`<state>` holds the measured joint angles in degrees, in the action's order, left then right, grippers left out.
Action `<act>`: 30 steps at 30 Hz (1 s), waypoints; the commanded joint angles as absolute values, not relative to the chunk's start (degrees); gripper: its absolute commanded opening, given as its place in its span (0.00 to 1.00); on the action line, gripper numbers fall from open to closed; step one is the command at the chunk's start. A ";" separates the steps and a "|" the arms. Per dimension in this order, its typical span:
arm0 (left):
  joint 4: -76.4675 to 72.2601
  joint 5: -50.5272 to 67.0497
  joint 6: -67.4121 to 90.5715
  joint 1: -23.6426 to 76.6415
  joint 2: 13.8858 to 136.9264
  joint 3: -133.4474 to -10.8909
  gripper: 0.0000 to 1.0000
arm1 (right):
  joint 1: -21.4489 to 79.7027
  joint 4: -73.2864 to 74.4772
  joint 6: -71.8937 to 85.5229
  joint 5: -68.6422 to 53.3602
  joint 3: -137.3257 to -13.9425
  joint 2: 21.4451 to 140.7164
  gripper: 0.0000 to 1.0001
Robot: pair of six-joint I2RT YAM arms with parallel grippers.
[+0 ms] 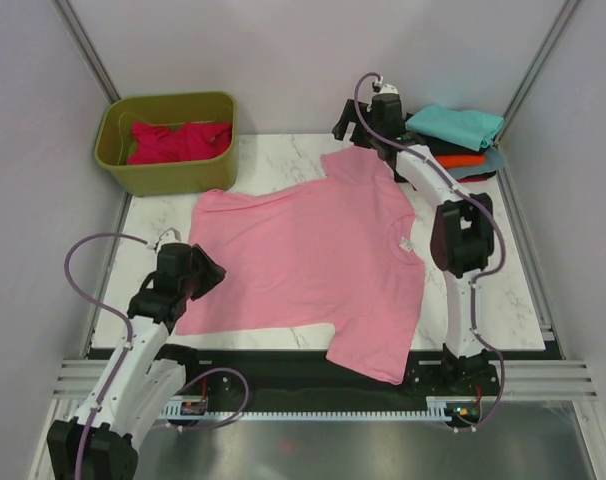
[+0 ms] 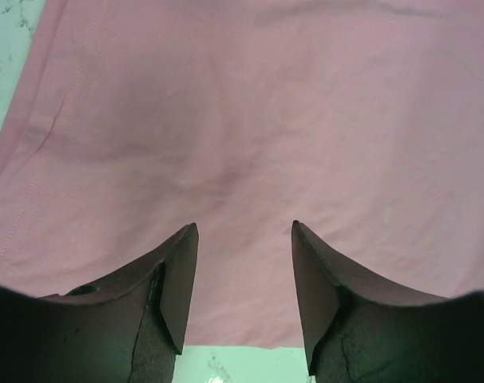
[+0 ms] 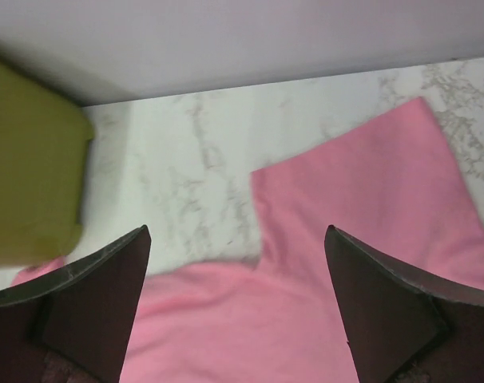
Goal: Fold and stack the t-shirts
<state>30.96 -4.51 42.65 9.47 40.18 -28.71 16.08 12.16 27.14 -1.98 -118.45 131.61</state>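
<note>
A light pink t-shirt [image 1: 313, 250] lies spread flat on the marble table [image 1: 273, 160], collar to the right and one sleeve hanging over the near edge. My left gripper [image 1: 215, 275] stands open low over its left hem [image 2: 242, 120], with pink cloth showing between the fingers and nothing gripped [image 2: 243, 225]. My right gripper [image 1: 358, 135] hovers wide open above the far sleeve [image 3: 370, 183] and its armpit [image 3: 237, 228]. A crimson t-shirt [image 1: 178, 140] lies crumpled in the tub. Folded t-shirts [image 1: 458, 135] are stacked at the back right, teal on top, then black, orange and grey-blue.
An olive-green tub [image 1: 168, 140] stands at the back left corner; its wall [image 3: 26, 191] shows left of my right gripper. Grey walls close in the back and sides. A black rail with cables runs along the near edge [image 1: 313, 375].
</note>
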 commanded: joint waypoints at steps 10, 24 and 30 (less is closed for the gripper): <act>10.57 -3.17 41.58 10.55 60.28 -30.67 0.56 | 17.93 8.44 24.96 -4.92 -63.32 96.16 0.98; 4.57 -4.74 38.67 11.08 94.63 -47.88 0.56 | 13.10 9.49 23.99 -0.35 -63.54 106.69 0.98; 9.49 -4.83 37.09 10.90 102.65 -58.52 0.56 | 9.41 11.86 23.64 -1.67 -73.20 114.25 0.98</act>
<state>6.76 -2.92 40.01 11.00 99.77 -55.16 10.52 9.78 24.18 -1.96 -69.97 110.34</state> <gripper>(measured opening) 0.562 0.982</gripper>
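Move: The left hand hovers about 9 cm above the spread pink t-shirt's left part, whose middle lies roughly 3 cm ahead and 3 cm left; the bin stands some 33 cm ahead and 13 cm left of the hand. From the right hand, the t-shirt's neck lies about 29 cm back, 14 cm right and 15 cm below, the far sleeve 8 cm back and 3 cm right, the folded stack 3 cm back and 30 cm right. Left sinks, then drags the t-shirt forward; open right swings some 24 cm back, down beside the neck, then forward-right. ##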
